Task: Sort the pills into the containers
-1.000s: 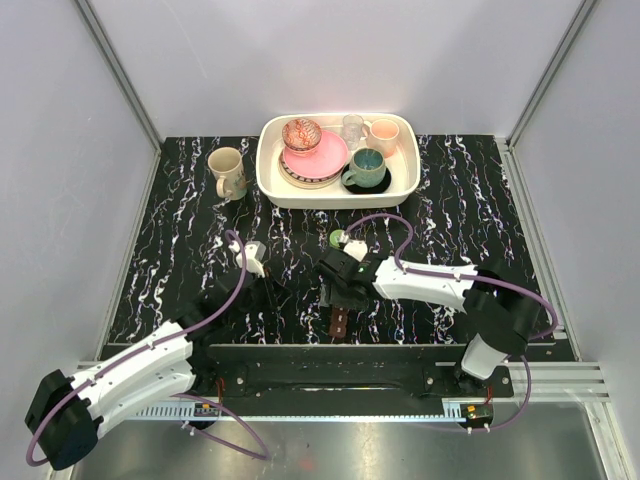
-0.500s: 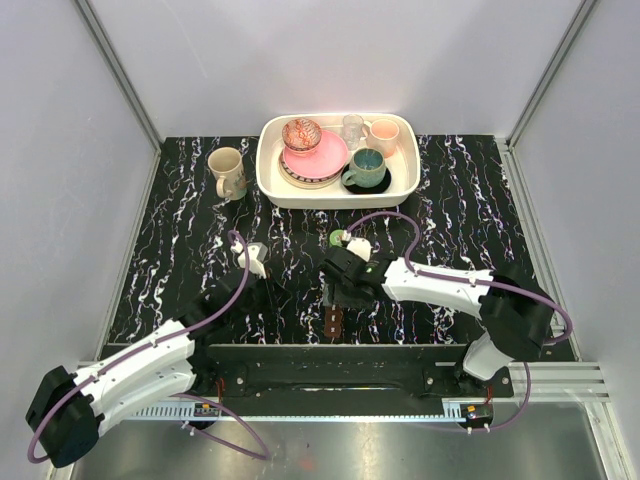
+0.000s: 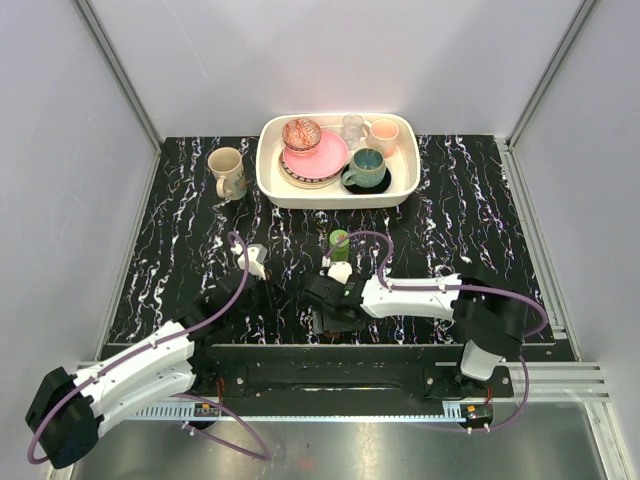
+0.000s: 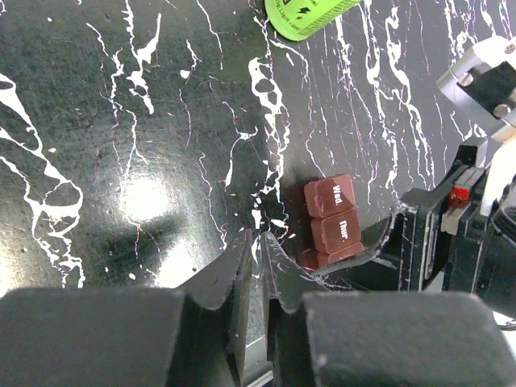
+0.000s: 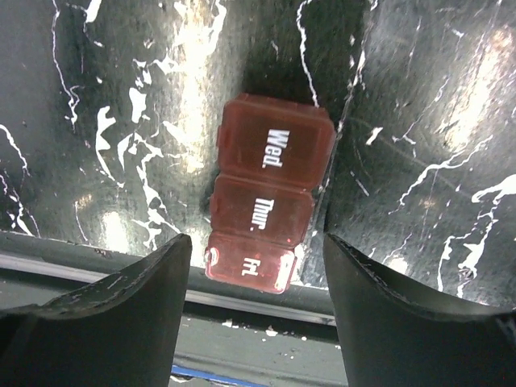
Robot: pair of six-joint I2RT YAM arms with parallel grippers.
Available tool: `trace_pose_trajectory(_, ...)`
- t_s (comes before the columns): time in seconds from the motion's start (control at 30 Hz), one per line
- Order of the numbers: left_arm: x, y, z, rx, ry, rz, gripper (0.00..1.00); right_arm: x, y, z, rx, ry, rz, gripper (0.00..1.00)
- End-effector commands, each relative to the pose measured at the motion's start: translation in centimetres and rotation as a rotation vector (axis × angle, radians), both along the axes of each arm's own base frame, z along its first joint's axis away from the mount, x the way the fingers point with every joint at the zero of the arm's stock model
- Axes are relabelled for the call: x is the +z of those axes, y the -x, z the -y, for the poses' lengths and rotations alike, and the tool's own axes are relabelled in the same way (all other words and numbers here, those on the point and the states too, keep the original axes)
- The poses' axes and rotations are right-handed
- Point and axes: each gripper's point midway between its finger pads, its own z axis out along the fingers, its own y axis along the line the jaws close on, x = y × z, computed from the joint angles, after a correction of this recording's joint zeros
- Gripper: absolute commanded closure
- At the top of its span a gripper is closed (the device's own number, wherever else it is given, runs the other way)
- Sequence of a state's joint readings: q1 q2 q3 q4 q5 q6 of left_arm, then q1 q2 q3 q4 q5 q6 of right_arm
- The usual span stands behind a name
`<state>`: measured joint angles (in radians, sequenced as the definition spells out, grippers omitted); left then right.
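Observation:
The containers are a small red-brown pill case [image 5: 266,205] with shut lids marked Wed., Thur. and Fri. It lies flat, and its Fri. end reaches the table's front edge. My right gripper [image 5: 256,242] is open and straddles that end, one finger on each side with a gap to the case. From above, the right gripper [image 3: 322,318] covers most of the case. My left gripper [image 4: 258,242] is shut on nothing, just left of the case [image 4: 332,222], low over the table [image 3: 268,288]. No pills show in any view.
A green bottle [image 3: 339,240] is on the table just behind the right wrist, also seen from the left wrist [image 4: 310,14]. A white tray [image 3: 272,185] of crockery and a beige mug [image 3: 227,172] are at the back. A black rail [image 3: 330,355] runs along the front edge.
The right arm has moved left and toward the front edge, over the case, so the case barely shows from above and more of the green bottle does. The left arm has not moved.

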<state>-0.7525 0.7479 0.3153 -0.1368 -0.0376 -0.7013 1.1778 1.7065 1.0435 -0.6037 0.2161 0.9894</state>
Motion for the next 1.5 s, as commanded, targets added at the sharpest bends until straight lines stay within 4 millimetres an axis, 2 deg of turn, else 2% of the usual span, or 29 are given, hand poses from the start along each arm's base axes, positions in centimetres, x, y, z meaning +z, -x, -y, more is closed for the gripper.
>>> trace_pose_trajectory(0.0,0.6,0.0,0.5,-0.01,0.034,0.015,0.86,0.2,0.2,0.1,-0.047,0.003,0.02,0.29)
trace_pose_trajectory(0.3,0.6,-0.1,0.5,-0.008,0.028,0.011,0.86,-0.1,0.3,0.5,-0.049,0.017,0.027,0.46)
trace_pose_trajectory(0.57,0.4,0.0,0.4,-0.003,0.03,0.006,0.85,0.0,0.6,0.2,-0.018,0.018,0.033,0.56)
trace_pose_trajectory(0.63,0.4,0.1,0.5,-0.007,0.039,0.005,0.74,0.0,0.7,0.1,0.006,0.014,0.035,0.56)
trace_pose_trajectory(0.67,0.8,0.0,0.8,-0.01,0.059,0.017,0.66,0.3,1.0,-0.1,0.058,0.001,0.032,0.58)
trace_pose_trajectory(0.83,1.2,0.5,1.7,-0.03,0.148,0.015,0.47,1.8,1.5,-0.1,0.168,-0.098,0.076,0.71)
trace_pose_trajectory(0.97,2.9,0.2,2.6,-0.037,0.218,0.038,0.32,4.1,2.4,0.4,0.238,-0.193,0.107,0.81)
trace_pose_trajectory(1.07,4.1,0.2,3.4,-0.058,0.276,0.043,0.13,5.7,3.0,0.3,0.319,-0.259,0.125,0.82)
trace_pose_trajectory(1.13,5.1,0.6,4.2,-0.097,0.319,0.044,0.04,6.5,3.3,0.3,0.361,-0.283,0.144,0.84)
trace_pose_trajectory(1.3,7.9,0.7,6.4,-0.191,0.395,0.057,0.01,9.0,3.5,0.6,0.413,-0.354,0.2,0.84)
trace_pose_trajectory(1.43,9.1,1.2,8.0,-0.276,0.432,0.048,0.01,10.6,3.3,0.6,0.419,-0.394,0.242,0.84)
trace_pose_trajectory(1.47,8.9,1.2,8.2,-0.282,0.429,0.034,0.01,11.0,3.3,0.7,0.416,-0.402,0.251,0.84)
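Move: The red pill box lies on the table right under the open right fingers: its middle is about 2 cm ahead of that hand and 1 cm below, its Fri end reaching back between the fingertips. The green jar stands some 14 cm ahead and 1 cm to the right of the hand. From the nearly shut left hand, the box is about 3 cm back, 9 cm to the right and 7 cm below, and the jar about 9 cm ahead and 9 cm right. The right hand eases back about a centimetre while its fingers close on the sides of the pill box's Fri end, then lifts the box some 9 cm, drifting a little farther back, turning roughly 20 degrees counter-clockwise and tilting so its left side rises. The left hand waits, then opens its fingers fully and goes about 5 cm to the right and nearly 4 cm up towards the box's free Wed end, rolling its left side down, until its right finger comes close beside that end; whether they touch can't be told. ##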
